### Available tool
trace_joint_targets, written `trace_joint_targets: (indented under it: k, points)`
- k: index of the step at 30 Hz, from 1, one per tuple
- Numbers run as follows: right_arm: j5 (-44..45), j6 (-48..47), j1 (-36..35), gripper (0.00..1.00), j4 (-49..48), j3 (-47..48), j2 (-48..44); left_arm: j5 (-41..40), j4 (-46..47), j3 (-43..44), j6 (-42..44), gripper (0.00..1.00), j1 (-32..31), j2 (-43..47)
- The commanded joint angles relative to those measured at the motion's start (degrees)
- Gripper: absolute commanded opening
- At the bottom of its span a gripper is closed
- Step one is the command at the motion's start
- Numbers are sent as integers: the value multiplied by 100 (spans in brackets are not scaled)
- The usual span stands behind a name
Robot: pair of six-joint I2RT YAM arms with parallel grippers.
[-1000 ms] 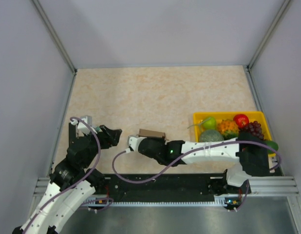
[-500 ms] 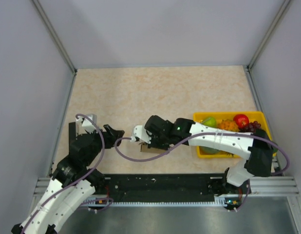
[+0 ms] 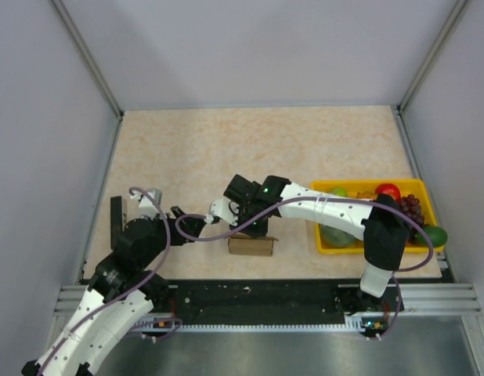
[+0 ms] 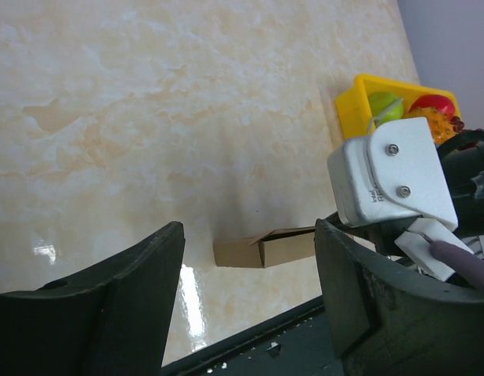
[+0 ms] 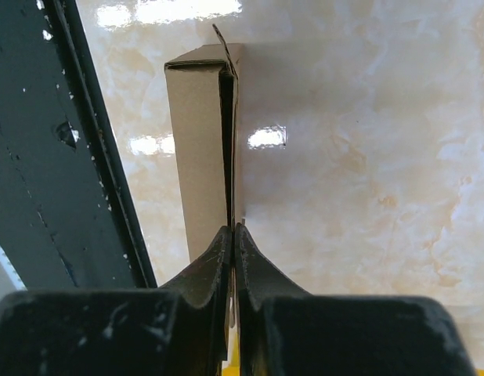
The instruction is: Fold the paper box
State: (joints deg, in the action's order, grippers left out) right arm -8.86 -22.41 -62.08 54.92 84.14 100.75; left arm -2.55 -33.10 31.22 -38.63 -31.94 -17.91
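Observation:
The paper box [image 3: 251, 245] is a small brown carton held above the table near the front edge, between the two arms. In the right wrist view the paper box [image 5: 196, 149] shows a thin flap along its top edge. My right gripper [image 5: 232, 229] is shut, and that flap edge runs in between its tips; from above, the right gripper [image 3: 254, 229] reaches down onto the carton. My left gripper [image 3: 196, 227] hovers just left of it, open and holding nothing. Through the left gripper [image 4: 248, 233] the box [image 4: 265, 251] lies ahead, framed by the wide-set jaws.
A yellow tray [image 3: 420, 186] of fruit sits at the right, partly under the right arm, and the tray [image 4: 359, 86] also shows in the left wrist view. The black base rail [image 3: 258, 294] runs close in front of the box. A black upright piece [image 3: 115, 213] stands at the far left.
The right arm has swung over and down, bringing the box towards the front edge. The left gripper has moved right, closer to the box, and its jaws have narrowed slightly.

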Motion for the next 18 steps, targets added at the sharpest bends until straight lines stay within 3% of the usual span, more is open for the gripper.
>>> trace_joint_targets:
  k: [1, 7, 18]
  points:
    - [-99, -175, 39, 0, 55, 191, 67, 106, 305, 6, -285, 72, 4, 376]
    - [524, -325, 73, 0, -130, 199, 41, -289, 50, 130, -259, 71, 4, 578]
    - [342, -1150, 768, 0, -402, 411, -248, -1694, -495, 68, -557, 75, -5, 1246]
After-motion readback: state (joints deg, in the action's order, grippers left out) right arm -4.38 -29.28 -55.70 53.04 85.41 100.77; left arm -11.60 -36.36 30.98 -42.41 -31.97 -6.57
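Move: The right hand already holds the paper box by the thin panel on its far upper edge. The box's middle sits about 2 cm back, 2 cm left and 3 cm below the fingers, with open table ahead. From this hand the melon is some 19 cm right and 2 cm forward, and the yellow bin's middle about 28 cm right and 4 cm forward, both slightly lower. From the open left hand the box lies roughly 12 cm right, 3 cm back and 11 cm below. The right hand, after a brief hold, keeps its shut fingers pinched on the box's far upper panel and carries the box forward about 6 cm, speeding up, away from the near table edge and drifting nearly 2 cm right, while the fingertips swing forward a little under 10 degrees. The left hand, open and empty, first lifts and then veers left, ending about 3.5 cm left and 2 cm up, farther from the box, turning some 10 degrees counter-clockwise. ##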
